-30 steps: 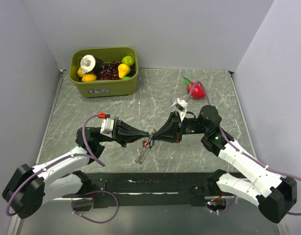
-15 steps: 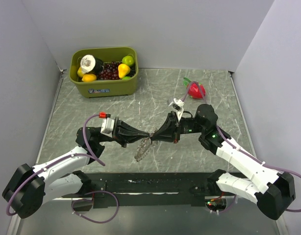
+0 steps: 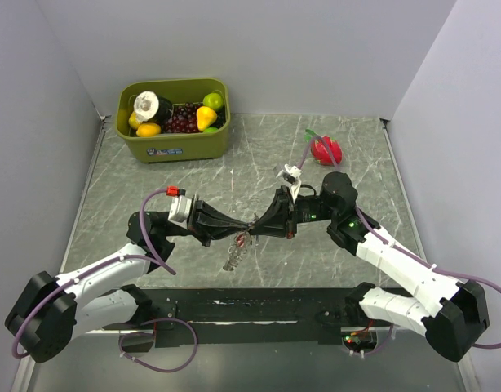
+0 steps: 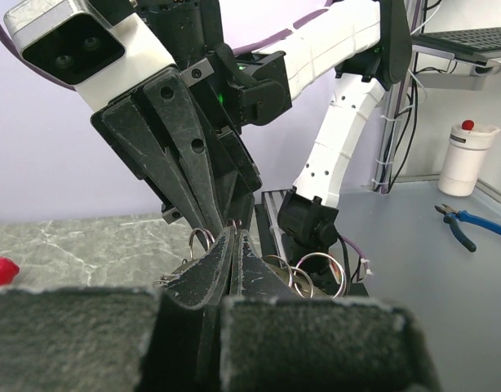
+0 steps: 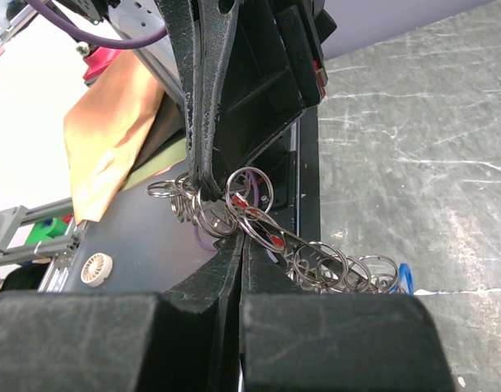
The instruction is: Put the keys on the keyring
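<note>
My two grippers meet tip to tip above the middle of the table. The left gripper (image 3: 247,228) (image 4: 232,234) is shut on the keyring (image 3: 234,255), a tangled chain of silver rings (image 5: 234,200) that hangs from its tip (image 5: 203,189). The right gripper (image 3: 255,226) (image 5: 243,237) is shut, its tip right against a ring that carries a red-headed key (image 5: 265,231) (image 3: 242,239). I cannot tell whether it pinches that ring. A blue key head (image 5: 404,278) shows at the chain's far end. Other keys are hidden among the rings.
An olive bin (image 3: 185,149) of toy fruit stands at the back left. A red toy fruit (image 3: 325,150) lies at the back right. A black strip (image 3: 259,307) runs along the near edge between the arm bases.
The right gripper has closed and moved a little left, up to the left gripper's tip. The ring cluster swung slightly. The left arm has hardly moved.
</note>
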`<action>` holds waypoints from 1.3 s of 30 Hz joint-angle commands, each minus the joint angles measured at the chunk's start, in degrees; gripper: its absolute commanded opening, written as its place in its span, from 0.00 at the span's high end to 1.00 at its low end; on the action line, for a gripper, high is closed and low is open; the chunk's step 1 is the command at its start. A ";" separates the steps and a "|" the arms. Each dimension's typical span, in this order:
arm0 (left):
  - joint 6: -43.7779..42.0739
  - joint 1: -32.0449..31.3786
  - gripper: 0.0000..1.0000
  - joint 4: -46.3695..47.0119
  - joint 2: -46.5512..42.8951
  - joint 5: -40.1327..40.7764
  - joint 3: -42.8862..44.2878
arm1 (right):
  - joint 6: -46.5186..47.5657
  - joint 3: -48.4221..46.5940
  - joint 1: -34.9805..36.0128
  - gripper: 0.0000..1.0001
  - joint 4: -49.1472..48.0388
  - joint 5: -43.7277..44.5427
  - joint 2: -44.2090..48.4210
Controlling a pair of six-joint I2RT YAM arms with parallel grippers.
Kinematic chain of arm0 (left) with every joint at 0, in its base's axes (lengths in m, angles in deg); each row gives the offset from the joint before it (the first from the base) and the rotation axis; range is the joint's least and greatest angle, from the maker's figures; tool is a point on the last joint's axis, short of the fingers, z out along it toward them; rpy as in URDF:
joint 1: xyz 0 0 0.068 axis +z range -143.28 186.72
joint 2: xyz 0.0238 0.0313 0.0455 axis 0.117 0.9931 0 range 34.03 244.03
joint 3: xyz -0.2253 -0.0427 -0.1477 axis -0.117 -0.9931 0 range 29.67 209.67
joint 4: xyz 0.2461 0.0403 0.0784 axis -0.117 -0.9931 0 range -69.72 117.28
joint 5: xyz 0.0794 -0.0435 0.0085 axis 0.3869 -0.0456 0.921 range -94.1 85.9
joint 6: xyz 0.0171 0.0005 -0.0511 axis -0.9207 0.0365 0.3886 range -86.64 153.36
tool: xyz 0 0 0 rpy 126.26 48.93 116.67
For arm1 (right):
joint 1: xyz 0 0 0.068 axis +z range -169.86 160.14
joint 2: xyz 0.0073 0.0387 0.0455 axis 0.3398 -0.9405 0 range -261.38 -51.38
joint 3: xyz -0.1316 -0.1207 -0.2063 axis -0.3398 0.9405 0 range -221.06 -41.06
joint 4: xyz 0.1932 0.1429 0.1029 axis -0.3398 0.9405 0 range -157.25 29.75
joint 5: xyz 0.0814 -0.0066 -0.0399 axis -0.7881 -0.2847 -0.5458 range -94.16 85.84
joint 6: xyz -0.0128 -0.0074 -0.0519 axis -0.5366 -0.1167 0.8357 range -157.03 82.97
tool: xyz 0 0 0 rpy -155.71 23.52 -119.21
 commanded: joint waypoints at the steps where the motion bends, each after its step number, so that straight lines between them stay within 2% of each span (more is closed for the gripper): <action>1: -0.71 -0.44 0.99 3.81 -1.36 -0.75 1.25 | 1.44 -2.22 0.35 1.00 -2.52 2.33 -0.17; 7: -3.70 -0.52 0.99 -0.69 -2.50 0.39 0.46 | 2.58 -2.75 0.44 1.00 -0.77 1.98 0.10; 10: -4.32 -0.52 0.99 -1.31 -2.68 0.83 0.19 | 3.72 -2.66 0.36 0.92 0.37 2.06 0.53; 14: -5.11 -0.44 0.99 -2.27 -3.03 1.27 0.28 | 5.56 -2.31 0.44 0.73 2.21 2.59 2.20; 16: -6.08 -0.52 0.99 -3.85 -3.29 1.53 0.54 | 7.66 -2.57 0.44 0.68 4.93 3.12 2.73; 19: -7.22 -0.52 0.99 -5.70 -3.82 2.23 0.55 | 10.22 -3.36 0.44 0.55 7.40 4.96 4.22; 20: -7.57 -0.44 0.99 -6.14 -4.09 2.50 0.46 | 10.84 -3.62 0.27 0.45 8.97 5.48 5.36; 22: -8.54 -0.44 0.99 -7.80 -4.79 3.37 0.46 | 12.50 -3.54 0.36 0.36 10.39 6.98 6.86; 23: -8.80 -0.44 0.99 -8.42 -5.05 3.73 0.28 | 12.95 -3.10 0.44 0.26 11.00 8.12 8.52; 28: -11.26 -0.44 0.99 -12.29 -6.28 4.96 -0.24 | 15.23 -2.40 0.44 0.09 13.38 11.46 12.31; 29: -11.70 -0.44 0.99 -14.03 -6.29 5.48 -0.33 | 15.58 -2.22 0.36 0.01 13.64 11.90 13.01; 36: -17.14 -0.44 0.99 -23.18 -1.64 10.67 0.54 | 16.11 0.77 0.27 0.00 13.73 15.68 13.19; 39: -17.33 -0.52 0.99 -21.10 3.54 10.59 1.51 | 16.46 1.64 0.27 0.00 13.91 16.91 13.19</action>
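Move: The two hands meet tip to tip, both shut at the keyring with its small metal rings. Its middle hangs from either hand's tip roughly 3 cm back, 2 cm to the left and 3 cm below. A blue-tagged key on it shows some 3 cm ahead of the right fingertips, about 1 cm to their right and 2 cm lower. Right hand opens, freeing the keyring and backing 3 cm right; left lowers it about 6 cm, also forward. ##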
